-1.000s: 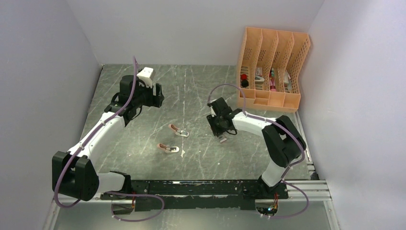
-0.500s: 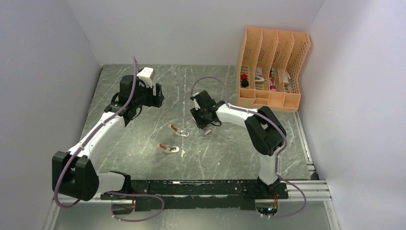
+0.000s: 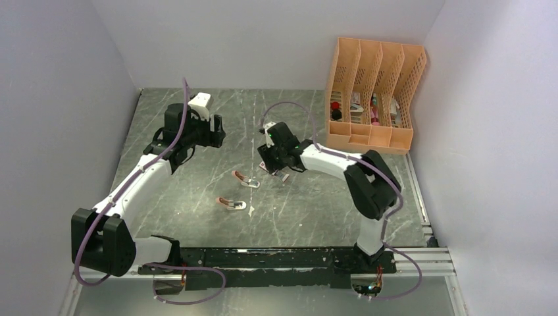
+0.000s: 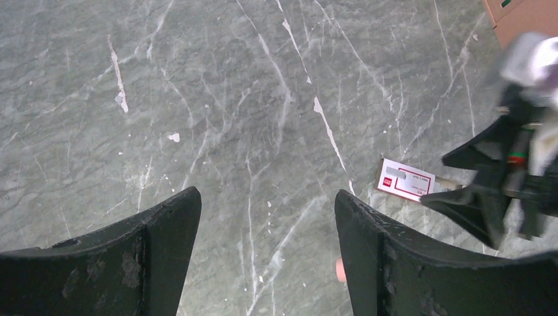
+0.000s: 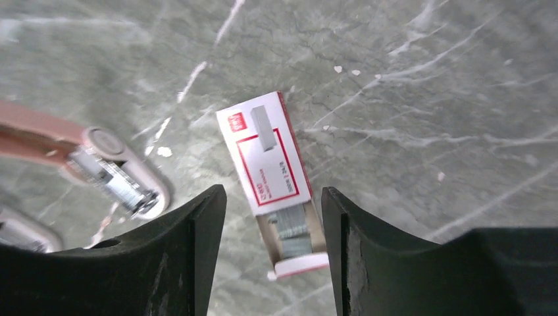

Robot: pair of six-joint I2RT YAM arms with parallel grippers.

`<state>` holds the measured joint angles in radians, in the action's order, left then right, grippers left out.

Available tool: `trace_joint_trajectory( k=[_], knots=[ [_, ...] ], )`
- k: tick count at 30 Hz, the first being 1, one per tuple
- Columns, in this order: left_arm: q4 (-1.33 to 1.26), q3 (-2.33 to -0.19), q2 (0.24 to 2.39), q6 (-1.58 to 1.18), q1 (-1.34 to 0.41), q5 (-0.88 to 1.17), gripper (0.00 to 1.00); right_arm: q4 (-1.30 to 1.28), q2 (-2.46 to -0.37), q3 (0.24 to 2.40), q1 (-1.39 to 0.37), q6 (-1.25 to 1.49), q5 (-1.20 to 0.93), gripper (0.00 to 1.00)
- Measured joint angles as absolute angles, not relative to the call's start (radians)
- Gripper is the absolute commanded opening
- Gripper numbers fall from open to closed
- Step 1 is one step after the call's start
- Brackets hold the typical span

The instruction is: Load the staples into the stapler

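The staples box [image 5: 266,155], white with a red frame, lies on the marble with its tray [image 5: 293,238] of silvery strips slid partly out. My right gripper [image 5: 273,197] hovers over that tray end, open, a finger on each side and gaps showing. An opened salmon-pink stapler [image 5: 99,164] lies just left of the box, its metal channel showing. From above, the right gripper [image 3: 275,168] sits beside this stapler [image 3: 245,179]; a second stapler [image 3: 231,203] lies nearer. My left gripper [image 4: 266,204] is open over bare marble, with the box [image 4: 406,178] ahead to its right.
A peach slotted desk organizer [image 3: 372,92] holding small items stands at the back right. Grey walls enclose the table on three sides. The left arm [image 3: 191,128] is held out over the back left of the marble top.
The right arm swung left from mid-table to the staplers, bringing the box along. Its jaws have widened and the box now sits loose between them. The left arm has not moved.
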<state>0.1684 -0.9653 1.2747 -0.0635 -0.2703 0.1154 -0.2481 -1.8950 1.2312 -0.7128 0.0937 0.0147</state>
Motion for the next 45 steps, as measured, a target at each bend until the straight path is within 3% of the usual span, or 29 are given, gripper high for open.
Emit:
trace_joint_trajectory(
  k=[3, 8, 12, 19, 45],
  knots=[
    [0.168, -0.965, 1.274, -0.064, -0.27, 0.114, 0.79, -0.217, -1.793, 1.188, -0.711, 0.053, 0.009, 0.47],
    [0.168, -0.96, 1.267, -0.064, -0.27, 0.109, 0.79, -0.147, -1.659, 1.12, -0.694, -0.057, -0.022, 0.44],
    [0.169, -0.956, 1.266, -0.064, -0.27, 0.108, 0.79, -0.154, -1.675, 1.103, -0.677, -0.145, -0.092, 0.38],
    [0.169, -0.956, 1.266, -0.063, -0.27, 0.097, 0.79, -0.2, -1.738, 1.102, -0.674, -0.201, -0.169, 0.35],
    [0.169, -0.956, 1.265, -0.062, -0.27, 0.093, 0.79, -0.26, -1.811, 1.105, -0.674, -0.21, -0.147, 0.29]
  ],
)
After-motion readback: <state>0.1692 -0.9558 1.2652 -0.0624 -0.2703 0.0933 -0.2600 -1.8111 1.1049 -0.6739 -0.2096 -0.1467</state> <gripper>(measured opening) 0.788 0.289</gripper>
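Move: The staples in the open tray end of the box lie roughly 3 cm back, 2 cm right and 2 cm below the right gripper; the printed box cover is level with it, 2 cm left and as low. From that gripper, the nearer stapler sits about 4 cm back and 9 cm left, the other stapler some 12 cm back and 14 cm left. From the left gripper, the staples lie around 6 cm back, 24 cm right and 18 cm down. Lift the right gripper about 7 cm off the staple box, then swing it back and right and lower it some 8 cm, with its tips coming down to the loose staples in the open tray. Turn the wrist roughly 15 degrees counter-clockwise on the way and narrow the fingers to about half their starting gap, without shutting them. ##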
